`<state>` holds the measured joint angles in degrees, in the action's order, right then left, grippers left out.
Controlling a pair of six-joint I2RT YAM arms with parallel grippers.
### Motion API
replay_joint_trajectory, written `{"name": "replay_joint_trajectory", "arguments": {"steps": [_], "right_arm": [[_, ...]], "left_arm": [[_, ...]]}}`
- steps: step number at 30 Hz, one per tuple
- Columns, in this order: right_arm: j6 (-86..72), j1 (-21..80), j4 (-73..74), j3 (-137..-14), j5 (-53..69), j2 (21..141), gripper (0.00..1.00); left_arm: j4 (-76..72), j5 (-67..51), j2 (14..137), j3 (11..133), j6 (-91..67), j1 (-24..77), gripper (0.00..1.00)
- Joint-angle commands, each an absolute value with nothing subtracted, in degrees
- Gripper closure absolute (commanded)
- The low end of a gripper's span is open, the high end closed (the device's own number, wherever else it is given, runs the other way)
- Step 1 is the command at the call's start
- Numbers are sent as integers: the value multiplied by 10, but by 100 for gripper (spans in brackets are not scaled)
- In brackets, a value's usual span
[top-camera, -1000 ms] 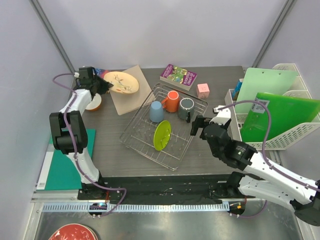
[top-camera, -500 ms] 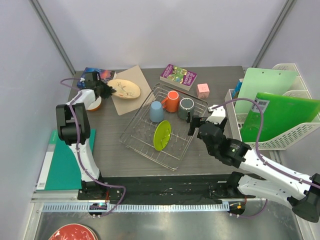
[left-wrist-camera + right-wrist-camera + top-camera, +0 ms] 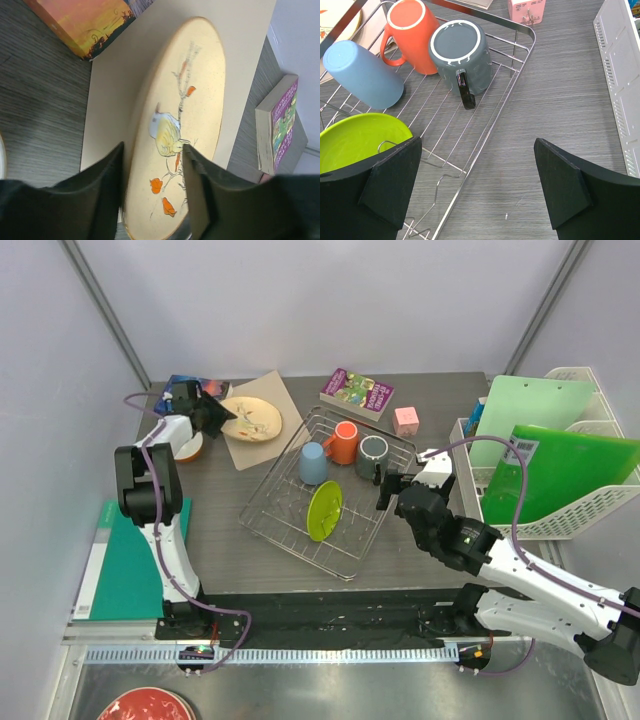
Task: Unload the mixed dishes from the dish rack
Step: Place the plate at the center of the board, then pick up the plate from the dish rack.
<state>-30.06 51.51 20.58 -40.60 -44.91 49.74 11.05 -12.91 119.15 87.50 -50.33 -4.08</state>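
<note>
The silver dish rack (image 3: 280,505) holds a light blue mug (image 3: 313,463), an orange mug (image 3: 344,443), a dark grey mug (image 3: 372,457) and an upright lime green plate (image 3: 324,510). The beige plate (image 3: 252,418) with a bird painting lies on a tan mat (image 3: 250,452) at the back left. My left gripper (image 3: 214,414) is open, its fingers either side of the plate's near rim (image 3: 175,100). The orange bowl with white inside (image 3: 187,447) sits beside it. My right gripper (image 3: 388,490) is open and empty over the rack's right edge (image 3: 520,65), near the grey mug (image 3: 460,55).
A purple book (image 3: 357,393) and a pink cube (image 3: 406,420) lie behind the rack. A white basket (image 3: 560,510) with green boards stands at the right. A teal mat (image 3: 130,570) is at the left front, a blue and orange book (image 3: 85,20) left of the tan mat, a red bowl (image 3: 145,706) below the table.
My left gripper lowered the beige plate from a tilt to flat on the tan mat, and its fingers have parted. My right gripper stayed almost still at the rack's edge.
</note>
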Motion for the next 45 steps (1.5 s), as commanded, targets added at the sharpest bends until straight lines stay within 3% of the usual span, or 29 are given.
{"name": "replay_joint_trajectory", "arguments": {"steps": [1, 11, 20, 31, 34, 40, 45], "right_arm": [[-299, 512, 184, -410, -461, 488, 1], [-302, 512, 183, -405, -459, 479, 1], [-308, 512, 183, -399, -456, 473, 1], [-307, 512, 183, -392, -449, 454, 1], [-307, 512, 183, -392, -447, 454, 1], [-307, 512, 181, -397, -463, 456, 2], [-302, 512, 179, -400, -469, 452, 2]], "left_arm": [[109, -152, 1164, 913, -492, -33, 48], [267, -82, 1150, 985, -461, -19, 26], [421, 18, 1153, 1047, -430, 18, 24], [380, 9, 1086, 968, -439, 30, 27], [348, 30, 1007, 938, -405, 72, 28], [282, 201, 851, 811, -302, 333, 27], [204, 292, 764, 674, -269, 483, 27]]}}
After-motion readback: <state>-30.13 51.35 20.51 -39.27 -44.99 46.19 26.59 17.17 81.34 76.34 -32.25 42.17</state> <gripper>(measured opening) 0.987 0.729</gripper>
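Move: At the near-left rim of the mixed-pattern plate, the left hand is already loosening: the plate's middle lies about 8 cm to its right and 3 cm ahead, with the board beneath it. The white bowl stands some 13 cm left and 7 cm back, the blue book 11 cm left and 7 cm ahead. In the rack, the green plate waits roughly 29 cm right and 28 cm back. From the right hand, the patterned plate is about 30 cm ahead and 44 cm left. Opening its fingers further to free the plate's rim, the left hand lifts about 3 cm and eases back some 6 cm, rolling its left side up. It then sweeps quickly right, back and up towards the rack with the green plate, about 20 cm each way right and back overall, turning roughly 30 degrees clockwise, fingers staying open. ##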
